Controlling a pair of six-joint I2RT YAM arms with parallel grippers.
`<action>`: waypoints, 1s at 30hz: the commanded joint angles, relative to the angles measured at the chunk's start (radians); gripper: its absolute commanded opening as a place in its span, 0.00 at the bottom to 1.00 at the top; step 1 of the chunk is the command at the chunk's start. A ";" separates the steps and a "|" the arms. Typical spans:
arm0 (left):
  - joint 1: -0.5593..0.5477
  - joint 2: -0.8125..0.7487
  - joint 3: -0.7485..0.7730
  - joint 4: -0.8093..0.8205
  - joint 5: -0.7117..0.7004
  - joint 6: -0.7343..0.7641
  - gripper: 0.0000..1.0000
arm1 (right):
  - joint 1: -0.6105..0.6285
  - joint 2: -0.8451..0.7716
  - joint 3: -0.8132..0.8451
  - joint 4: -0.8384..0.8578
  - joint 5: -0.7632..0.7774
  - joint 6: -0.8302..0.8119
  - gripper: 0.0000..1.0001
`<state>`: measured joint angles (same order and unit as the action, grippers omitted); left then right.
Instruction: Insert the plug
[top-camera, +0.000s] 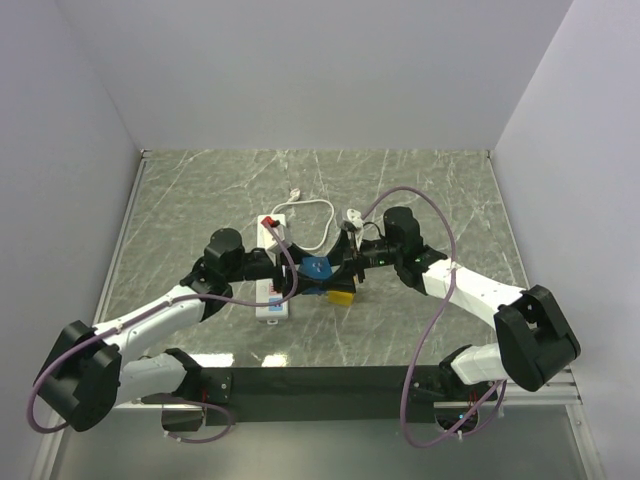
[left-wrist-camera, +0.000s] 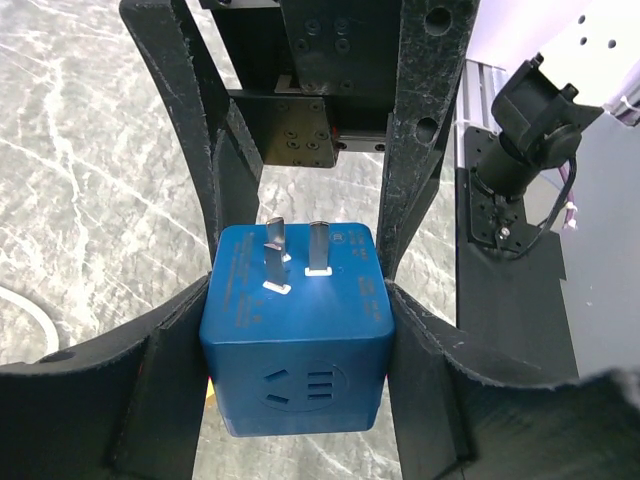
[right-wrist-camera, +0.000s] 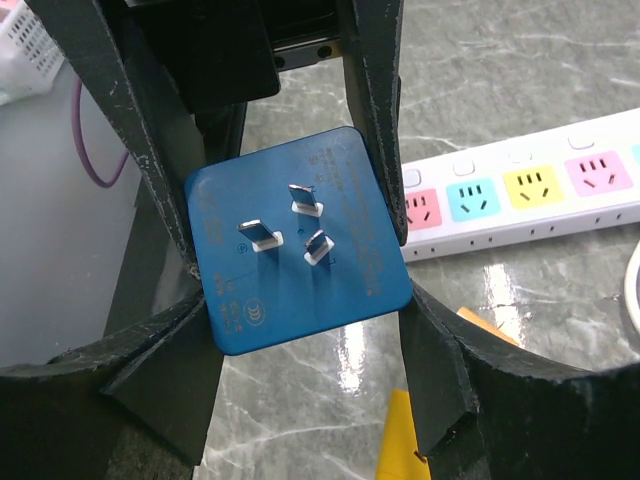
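Observation:
A blue cube plug (top-camera: 318, 268) with three metal prongs hangs above the table between my two grippers. My left gripper (top-camera: 291, 268) grips it from the left. In the left wrist view the left gripper (left-wrist-camera: 298, 296) presses both side faces of the plug (left-wrist-camera: 296, 330). My right gripper (top-camera: 346, 264) meets it from the right. In the right wrist view the right gripper (right-wrist-camera: 302, 294) touches the near corners of the plug (right-wrist-camera: 300, 245), prongs facing the camera. The white power strip (top-camera: 271, 285) lies below and left; its coloured sockets (right-wrist-camera: 520, 195) show behind the plug.
A yellow block (top-camera: 341, 297) lies on the table under the right gripper and shows in the right wrist view (right-wrist-camera: 405, 440). A white cable (top-camera: 312, 210) loops behind the strip. Purple arm cables (top-camera: 440, 290) hang over both arms.

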<state>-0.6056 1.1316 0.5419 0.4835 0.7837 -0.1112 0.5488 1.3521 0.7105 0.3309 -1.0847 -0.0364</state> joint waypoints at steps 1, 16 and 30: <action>-0.014 0.020 0.050 -0.008 -0.021 0.033 0.01 | 0.004 -0.054 0.024 0.037 0.051 -0.005 0.00; 0.007 -0.032 -0.008 0.147 -0.222 -0.143 0.00 | -0.018 -0.199 -0.104 0.204 0.310 0.084 0.94; 0.072 -0.006 -0.059 0.570 -0.339 -0.631 0.00 | 0.140 -0.318 -0.373 0.712 0.772 0.161 0.97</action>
<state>-0.5323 1.1172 0.4919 0.8032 0.4850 -0.5632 0.6571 1.0748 0.3660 0.7910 -0.4732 0.1009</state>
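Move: Both hands already grip the blue plug between their fingertips, so its middle lies practically at the right hand's point. From the left hand, the power strip's middle is about 11 cm to the left, 4 cm ahead and some 16 cm below. Also on the table, the small orange plug is nearly straight below the left hand, about 1 cm ahead, and the yellow block is some 6 cm to the right and 1 cm back. Forward and then up, about 5 cm each, the left hand carries the blue plug away from the right hand, its right-pointing fingers swinging forward and tipping up about 20 degrees. The right hand opens wide and lets go, travels forward and up with a slight rightward drift, then draws partly back and down, turning some 30 degrees clockwise. ##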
